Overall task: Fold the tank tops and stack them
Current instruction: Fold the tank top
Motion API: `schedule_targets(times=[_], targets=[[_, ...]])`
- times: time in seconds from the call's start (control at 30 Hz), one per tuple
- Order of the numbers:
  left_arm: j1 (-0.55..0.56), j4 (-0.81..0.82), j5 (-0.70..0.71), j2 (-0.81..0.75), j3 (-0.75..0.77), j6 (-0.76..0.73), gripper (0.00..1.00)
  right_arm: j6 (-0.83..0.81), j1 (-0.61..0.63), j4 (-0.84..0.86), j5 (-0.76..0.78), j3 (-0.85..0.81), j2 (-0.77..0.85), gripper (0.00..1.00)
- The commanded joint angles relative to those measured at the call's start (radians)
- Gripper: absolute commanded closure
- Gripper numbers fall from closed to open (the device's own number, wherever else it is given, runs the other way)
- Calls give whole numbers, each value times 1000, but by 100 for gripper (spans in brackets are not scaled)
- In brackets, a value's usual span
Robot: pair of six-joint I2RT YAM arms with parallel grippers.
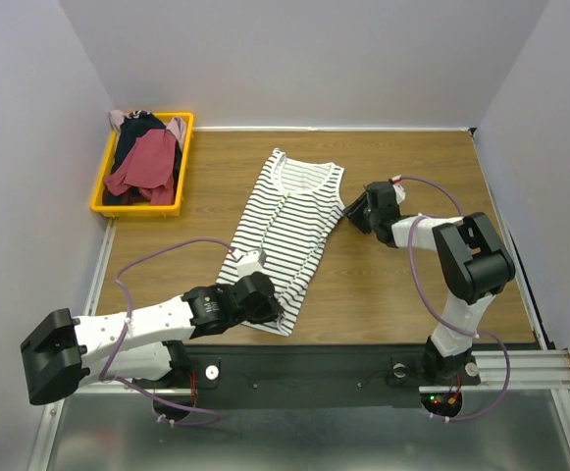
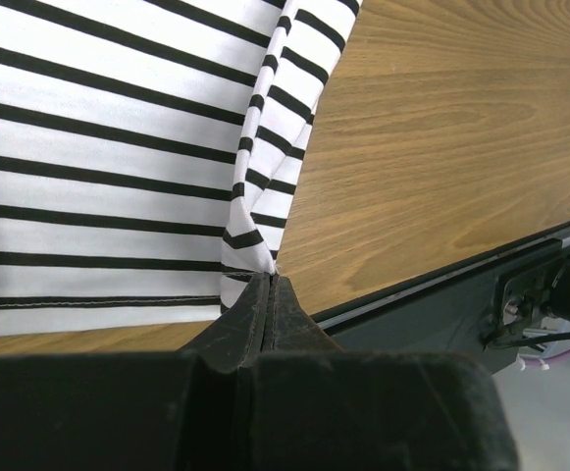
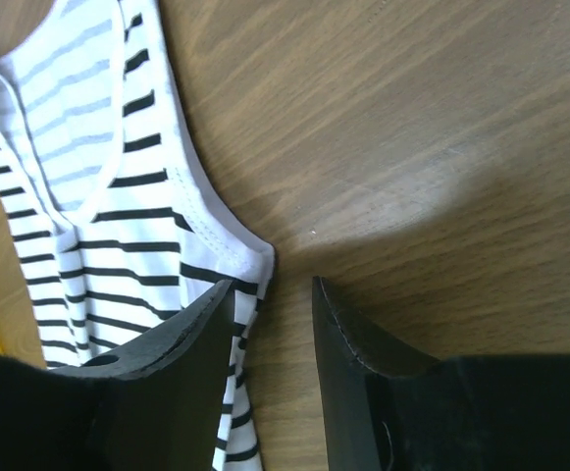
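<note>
A white tank top with thin black stripes (image 1: 292,221) lies flat mid-table, neck toward the far wall. My left gripper (image 1: 263,306) is shut on its near right hem corner (image 2: 265,257), and a pinch of cloth shows at the fingertips. My right gripper (image 1: 355,213) stands open at the top's right armhole edge (image 3: 250,257). One finger (image 3: 181,334) rests over the striped cloth and the other (image 3: 348,339) over bare wood. Other tank tops are heaped in the yellow bin: a dark red one (image 1: 147,162), a dark navy one (image 1: 135,132) and a pale pink one (image 1: 120,119).
The yellow bin (image 1: 137,209) stands at the far left by the wall. A black rail (image 2: 432,285) runs along the table's near edge. Bare wooden tabletop (image 1: 422,285) lies to the right of the striped top.
</note>
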State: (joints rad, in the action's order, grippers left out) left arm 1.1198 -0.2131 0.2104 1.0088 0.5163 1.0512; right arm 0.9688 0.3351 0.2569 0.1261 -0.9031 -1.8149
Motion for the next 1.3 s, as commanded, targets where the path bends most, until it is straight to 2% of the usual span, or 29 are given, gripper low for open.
schedule_targets(times=[0.0, 0.33, 0.4, 0.57, 0.93, 1.27], targets=[[8, 17, 9, -3, 31, -17, 100, 10, 5, 44, -14, -39, -37, 57], [20, 17, 0, 10, 36, -16, 100, 18, 8, 51, -14, -68, -87, 60], [26, 18, -3, 17, 42, -19, 100, 16, 8, 44, 9, -72, -84, 79], [60, 30, -14, 56, 68, -33, 100, -21, 7, -4, 70, -80, -63, 91], [187, 127, -62, 256, 182, -74, 100, -179, -37, -165, 227, -97, 8, 95], [244, 208, -106, 398, 242, -100, 100, -294, -48, -252, 345, -143, 32, 94]])
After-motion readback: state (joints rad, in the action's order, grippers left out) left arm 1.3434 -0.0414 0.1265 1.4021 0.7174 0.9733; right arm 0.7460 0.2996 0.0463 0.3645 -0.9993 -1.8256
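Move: The right gripper, open, has the tank top's right armhole corner about 2 cm ahead, 1 cm left and 1 cm below. The right shoulder strap lies some 12 cm ahead and 3 cm left of this hand, the neckline about 9 cm ahead and 10 cm left. The left gripper, already shut on the right hem corner, has the bare spot by the near table edge about 6 cm back, 10 cm right and 4 cm below; the armhole corner is roughly 29 cm ahead and 15 cm right of it. Ease the right gripper about 2 cm forward and down onto the armhole corner, close its fingers to pinch the cloth, then draw it some 7 cm right while rolling its left side down about 20 degrees. Meanwhile keep the hem corner shut in the left gripper and pull it about 10 cm right and 6 cm back towards the near table edge, turning clockwise some 20 degrees. ##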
